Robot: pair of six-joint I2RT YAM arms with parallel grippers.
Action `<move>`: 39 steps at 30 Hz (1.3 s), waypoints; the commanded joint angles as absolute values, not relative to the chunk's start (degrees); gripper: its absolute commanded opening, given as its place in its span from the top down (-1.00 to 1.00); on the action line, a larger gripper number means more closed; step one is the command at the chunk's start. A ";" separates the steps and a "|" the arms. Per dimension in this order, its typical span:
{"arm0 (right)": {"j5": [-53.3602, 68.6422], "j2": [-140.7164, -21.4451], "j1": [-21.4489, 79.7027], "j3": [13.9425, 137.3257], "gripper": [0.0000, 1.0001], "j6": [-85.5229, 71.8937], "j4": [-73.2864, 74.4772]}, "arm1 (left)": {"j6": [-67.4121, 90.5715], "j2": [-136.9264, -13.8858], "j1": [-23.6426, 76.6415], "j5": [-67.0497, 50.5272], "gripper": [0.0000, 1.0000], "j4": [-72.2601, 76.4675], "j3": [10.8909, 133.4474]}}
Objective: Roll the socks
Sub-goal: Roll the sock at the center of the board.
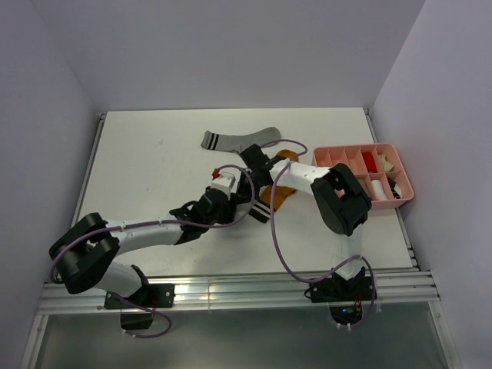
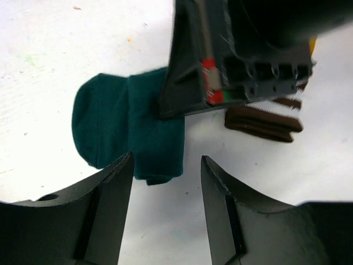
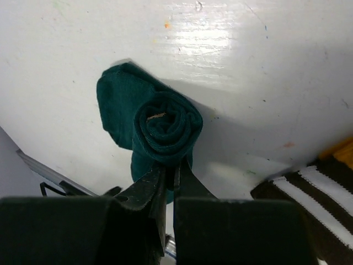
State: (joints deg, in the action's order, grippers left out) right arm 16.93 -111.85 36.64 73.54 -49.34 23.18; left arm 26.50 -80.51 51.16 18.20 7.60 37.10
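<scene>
The dark teal sock lies on the white table, its near part wound into a tight roll. My right gripper is shut on the lower edge of that roll. In the left wrist view the teal sock shows as a thick roll with a flap, held by the right gripper. My left gripper is open and empty just short of the sock's edge. The grey sock lies flat farther back. The mustard sock with its brown-white striped cuff lies to the right, partly under the right arm. In the top view both grippers hide the teal sock.
A pink compartment tray with small red, white and cream bundles stands at the right edge of the table. Both arms cross the middle of the table and meet there. Lilac walls close in the left, back and right sides.
</scene>
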 commanded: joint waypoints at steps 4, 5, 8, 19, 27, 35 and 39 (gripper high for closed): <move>13.45 -112.15 36.39 74.79 1.00 -47.46 31.55 | 19.95 -86.57 57.04 29.61 -0.13 9.14 41.39; 13.36 -112.15 36.47 74.97 1.00 -47.20 31.73 | 19.60 -87.27 57.48 30.58 -0.12 9.23 41.66; 13.45 -112.15 36.39 75.41 1.00 -46.85 32.08 | 18.55 -90.86 58.44 31.55 -0.10 9.75 42.36; 18.80 -107.85 34.98 68.05 0.75 -49.38 22.69 | 22.58 -95.54 58.62 30.94 0.99 6.95 43.68; 19.78 -98.80 32.43 59.69 -0.15 -52.99 7.57 | 26.72 -90.71 52.92 18.65 0.99 7.03 41.84; 16.96 -92.64 31.11 50.37 -0.29 -56.69 -5.95 | 32.85 -88.77 41.24 -2.34 0.99 8.79 40.43; 17.67 -93.25 31.20 47.47 -0.32 -58.27 -12.55 | 36.82 -89.64 35.70 -11.57 0.99 12.39 38.50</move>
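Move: Just under the left hand's open fingers is the part-rolled green sock: about 4 cm ahead, 2 cm to the right and 5 cm below, with its flat tail on the left. The mustard sock is some 13 cm to the left hand's right, 6 cm ahead and 6 cm below; the grey sock is about 19 cm ahead, 2 cm right and 6 cm below. From the shut right hand, the green sock's middle is about 1 cm ahead, 1 cm left and 1 cm below. Sinking about 4 cm and easing slightly right, the left hand shuts its fingers on the near end of the green roll, which the right hand still pinches, then carries it forward and left, rolling some 25 degrees left side down and tipping the fingers downward. Once the left grip is made, the right hand opens wide, letting go and backing off right and then up, nearly 4 cm. ##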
